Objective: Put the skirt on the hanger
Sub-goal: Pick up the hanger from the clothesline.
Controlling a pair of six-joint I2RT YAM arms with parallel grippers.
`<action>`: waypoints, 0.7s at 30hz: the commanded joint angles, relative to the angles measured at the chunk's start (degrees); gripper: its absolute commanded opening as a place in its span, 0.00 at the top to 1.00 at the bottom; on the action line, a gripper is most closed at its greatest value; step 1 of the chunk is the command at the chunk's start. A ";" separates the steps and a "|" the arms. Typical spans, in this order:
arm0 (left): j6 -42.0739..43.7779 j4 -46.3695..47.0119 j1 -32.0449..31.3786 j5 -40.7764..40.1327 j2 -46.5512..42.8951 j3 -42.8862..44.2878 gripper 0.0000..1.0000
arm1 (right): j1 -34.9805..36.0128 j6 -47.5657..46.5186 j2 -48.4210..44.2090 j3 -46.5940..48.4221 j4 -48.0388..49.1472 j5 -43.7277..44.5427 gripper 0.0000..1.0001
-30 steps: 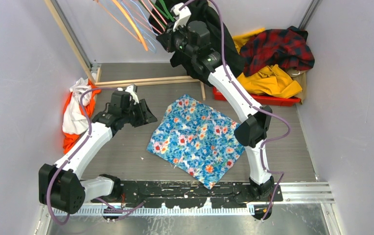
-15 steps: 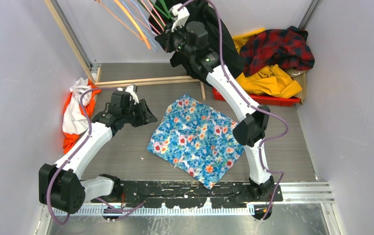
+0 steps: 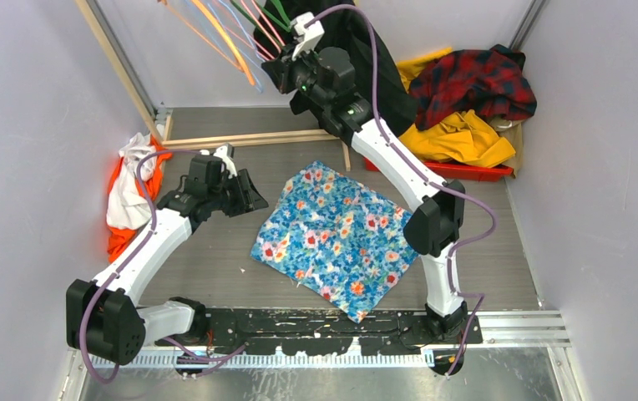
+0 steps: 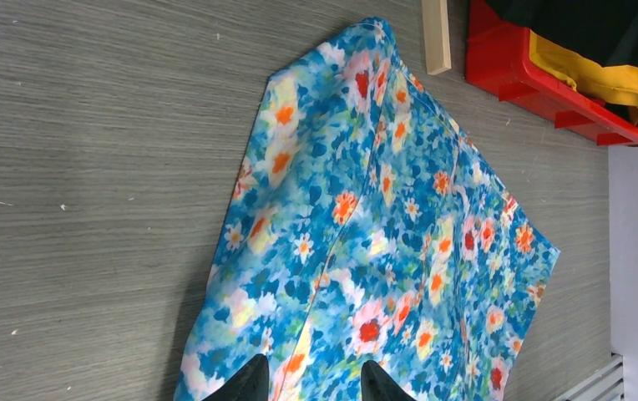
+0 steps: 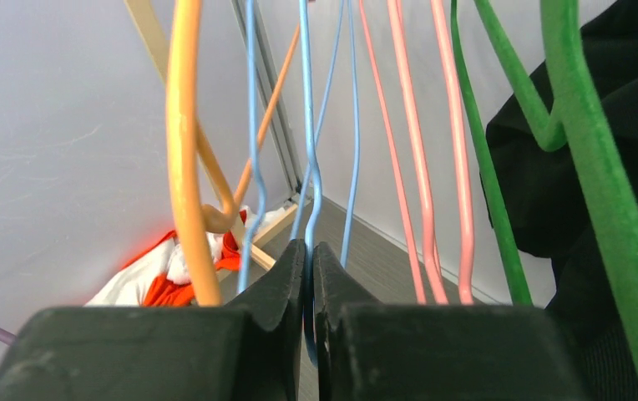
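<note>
The skirt [image 3: 336, 238], blue with red, orange and white flowers, lies flat on the grey table between the two arms. In the left wrist view the skirt [image 4: 382, 217] fills the middle. My left gripper [image 3: 253, 199] hovers at its left edge, jaws open with only fabric below them [image 4: 309, 372]. My right gripper [image 3: 285, 65] is raised at the back among hanging wire hangers. It is shut [image 5: 310, 246] on the thin light-blue hanger [image 5: 307, 142], whose wire runs down between the fingers.
Orange [image 5: 184, 150], pink [image 5: 462, 167] and green [image 5: 587, 167] hangers hang beside the blue one. A black coat [image 3: 382, 75] hangs behind. A red tray [image 3: 466, 171] holds yellow and plaid clothes. A white and orange garment [image 3: 128, 196] lies left. A wooden frame bar [image 3: 249, 138] crosses the back.
The right wrist has shifted slightly at the rack and the hangers have swung a little to the right. The left arm and the skirt have not moved.
</note>
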 commanded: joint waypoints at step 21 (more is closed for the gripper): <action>0.51 0.94 0.57 0.71 -2.54 0.72 0.56 | 1.74 -1.34 -20.12 -18.13 17.84 9.44 0.99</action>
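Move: The blue hanger is already in your right hand. The skirt lies about 29 cm back, 12 cm right and 43 cm below that hand. The clothesline rail passes about 20 cm straight overhead. The orange hanger is about 5 cm left and 3 ahead, the pink hangers about 3 cm right and 4 ahead, and the black garment 14 cm right and 3 ahead, a bit lower. From the left hand, the skirt is some 21 cm right, 10 back and 15 below. Keep the right fingers shut on the blue hanger and raise it about 7 cm towards the clothesline rail, most of that early, easing back as you go and tilting the fingertips up a good 10 degrees. As the lift fades, carry on back and to the right, about 4 cm each way in all, drawing the hanger away from the orange one. ##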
